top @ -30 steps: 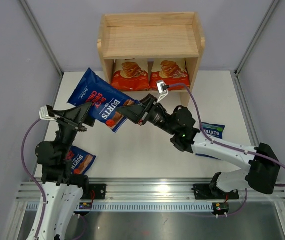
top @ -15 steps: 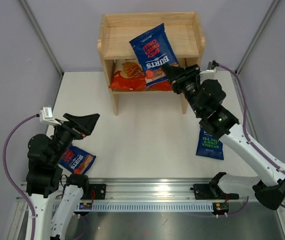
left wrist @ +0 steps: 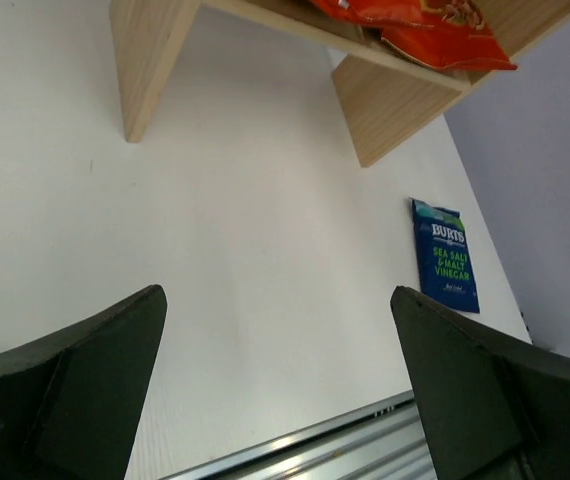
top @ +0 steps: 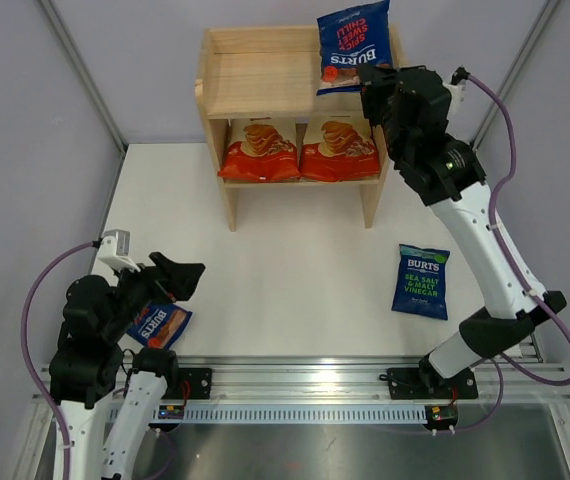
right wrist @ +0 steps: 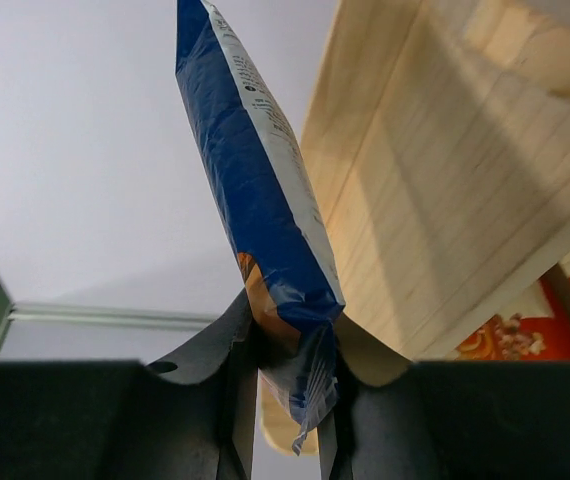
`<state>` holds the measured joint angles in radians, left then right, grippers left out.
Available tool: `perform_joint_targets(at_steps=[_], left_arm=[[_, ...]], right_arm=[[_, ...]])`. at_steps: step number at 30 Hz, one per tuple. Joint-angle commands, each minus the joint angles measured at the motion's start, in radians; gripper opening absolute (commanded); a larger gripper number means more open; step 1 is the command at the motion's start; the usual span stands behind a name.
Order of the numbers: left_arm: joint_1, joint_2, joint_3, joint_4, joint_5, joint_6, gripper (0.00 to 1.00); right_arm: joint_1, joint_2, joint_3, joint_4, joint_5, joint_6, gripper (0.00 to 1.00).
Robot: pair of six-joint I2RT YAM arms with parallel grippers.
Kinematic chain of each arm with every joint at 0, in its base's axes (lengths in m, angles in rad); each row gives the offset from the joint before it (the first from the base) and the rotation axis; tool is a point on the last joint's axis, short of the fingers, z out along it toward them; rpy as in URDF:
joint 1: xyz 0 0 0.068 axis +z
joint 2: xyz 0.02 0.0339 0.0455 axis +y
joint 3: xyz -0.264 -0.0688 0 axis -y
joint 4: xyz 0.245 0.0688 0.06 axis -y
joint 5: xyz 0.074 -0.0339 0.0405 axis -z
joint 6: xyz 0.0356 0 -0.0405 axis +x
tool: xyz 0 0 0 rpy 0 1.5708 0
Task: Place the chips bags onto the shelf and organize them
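My right gripper [top: 365,85] [right wrist: 285,385] is shut on the bottom seam of a dark blue, red-accented Burts bag [top: 353,45] [right wrist: 250,190], holding it upright over the right end of the wooden shelf's top tier [top: 265,85] [right wrist: 445,190]. Two cream-and-orange Cassava bags [top: 260,150] [top: 340,148] lie on the lower tier. A green-lettered Burts bag [top: 422,280] [left wrist: 448,257] lies flat on the table at right. Another red-accented Burts bag [top: 162,325] lies at front left, partly under my left gripper [top: 180,277] [left wrist: 277,330], which is open and empty above the table.
White tabletop [top: 295,260] with a metal rail [top: 305,385] along the near edge. Grey walls close in the sides and back. The shelf's side panels [left wrist: 150,65] stand on the table at the back.
The right arm swung the blue bag from mid-table up to the shelf's top right. The left gripper opened a little wider and drew back to the front left.
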<state>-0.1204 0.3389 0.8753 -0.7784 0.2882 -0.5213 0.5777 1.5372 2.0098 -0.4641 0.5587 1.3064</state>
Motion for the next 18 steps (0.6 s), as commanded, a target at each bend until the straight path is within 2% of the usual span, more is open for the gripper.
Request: perform_joint_targets(at_steps=[1, 11, 18], left_arm=[[-0.001, -0.02, 0.034, -0.036, 0.042, 0.084, 0.99], [-0.001, -0.046, 0.036, -0.094, 0.045, 0.104, 0.99], [-0.001, -0.061, 0.057, -0.136, 0.034, 0.118, 0.99]], right_arm=[[-0.038, 0.067, 0.136, -0.182, 0.03, 0.071, 0.17], [-0.072, 0.21, 0.297, -0.386, -0.08, 0.232, 0.16], [-0.076, 0.179, 0.268, -0.438, -0.019, 0.291, 0.18]])
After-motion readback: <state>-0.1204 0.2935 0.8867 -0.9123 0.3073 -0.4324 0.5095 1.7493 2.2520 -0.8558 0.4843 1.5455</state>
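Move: My right hand already grips the near end of the blue Burts bag. Its spot, the right part of the shelf's top tier, lies about 14 cm ahead, 4 cm left and 11 cm down. The shelf's right side panel stands some 10 cm to my right and 12 cm ahead, a little lower; the right cassava bag is roughly 10 cm ahead, 6 cm left and 28 cm down. From my left hand that spot is about 39 cm ahead, 44 cm right and 14 cm higher. Keeping my pinch on the blue Burts bag, I bring my right hand down about 8 cm and at first also forward some 4 cm, tipping the fingers nearly 20 degrees downward to lay the bag on the top tier just inside the right side panel. The last stretch is almost straight down. My empty left hand, still wide open, eases back and down about 3 cm. ##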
